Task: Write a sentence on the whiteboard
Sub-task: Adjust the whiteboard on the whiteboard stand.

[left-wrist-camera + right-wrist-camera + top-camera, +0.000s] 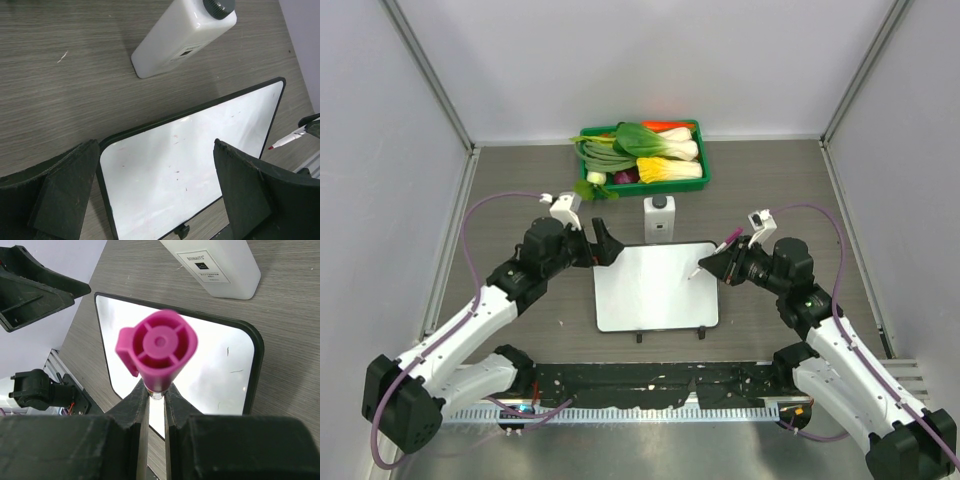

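Note:
The whiteboard [655, 290] lies flat at the table's middle, its two black feet toward the arms. The sentence is out of view: the board's white face [200, 150] carries only a few faint specks. My right gripper [712, 266] is shut on a marker with a pink end [157, 350], and the tip hangs over the board's right edge [215, 370]. The left gripper [608, 248] hovers at the board's far left corner, open, with nothing between its fingers [67, 190]. The left wrist view catches the marker's tip [287, 140] beyond the board.
A small white box with a dark top [659, 215] stands just behind the board, also seen as the white box [180, 35]. A green tray [706, 165] of vegetables sits at the back. Grey walls close the sides.

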`<state>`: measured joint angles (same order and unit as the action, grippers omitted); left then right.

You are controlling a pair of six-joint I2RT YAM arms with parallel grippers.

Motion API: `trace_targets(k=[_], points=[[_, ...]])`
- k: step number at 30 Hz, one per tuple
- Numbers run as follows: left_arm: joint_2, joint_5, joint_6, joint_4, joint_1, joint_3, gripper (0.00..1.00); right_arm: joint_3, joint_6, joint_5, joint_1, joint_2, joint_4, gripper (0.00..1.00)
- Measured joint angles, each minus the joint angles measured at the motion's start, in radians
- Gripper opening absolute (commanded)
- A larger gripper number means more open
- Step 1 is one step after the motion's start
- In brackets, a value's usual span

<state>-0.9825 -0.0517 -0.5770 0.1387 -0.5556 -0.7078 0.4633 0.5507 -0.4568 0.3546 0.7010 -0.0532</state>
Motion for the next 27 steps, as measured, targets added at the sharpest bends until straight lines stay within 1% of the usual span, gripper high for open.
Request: trace_targets(k=[9,13,15,17,21,23,27], points=[[-0.019,0.037,0.020,0.125,0.018,-0.006,1.00,-0.002,-0.001,0.007,0.000,0.013,0.010,0.01],[-0.066,0.009,0.008,0.168,0.071,-0.007,1.00,-0.007,-0.001,0.007,0.000,0.021,0.024,0.02],[-0.084,-0.047,-0.011,0.161,0.132,0.005,1.00,-0.011,-0.001,0.006,0.000,0.021,0.029,0.01],[-0.078,-0.132,-0.047,0.117,0.217,0.053,1.00,-0.012,-0.001,0.006,0.000,0.021,0.030,0.01],[-0.064,-0.286,-0.112,0.007,0.330,0.163,1.00,-0.018,-0.004,0.006,0.000,0.013,0.029,0.01],[-0.060,-0.366,-0.149,-0.078,0.354,0.218,1.00,-0.020,-0.004,0.006,0.000,0.006,0.028,0.01],[-0.066,-0.482,-0.207,-0.269,0.360,0.304,0.97,-0.021,-0.003,-0.005,0.000,-0.004,0.029,0.01]])
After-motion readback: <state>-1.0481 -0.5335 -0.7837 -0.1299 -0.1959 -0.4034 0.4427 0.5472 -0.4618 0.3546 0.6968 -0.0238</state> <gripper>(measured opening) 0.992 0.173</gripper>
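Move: The whiteboard's far left corner, propped up on the stand, lies about 9 cm below the left hand, roughly level with it and some 3 cm to its left. The board's middle is about 12 cm right of this hand, 8 cm nearer the base and 13 cm down; the white bottle stands 11 cm ahead, 12 cm right and 10 cm down. From the right hand, the same corner is about 27 cm left, 5 cm ahead and 8 cm below. The left hand brings its wide-open fingers down around the whiteboard's far left corner; contact can't be made out. It sinks about 8 cm, swinging some 6 cm left past the board's side, then comes back 2 cm to the right at the low point. The wrist tips down and rolls its left side down, each a bit under 20 degrees. The right hand stays put, still gripping the marker. ##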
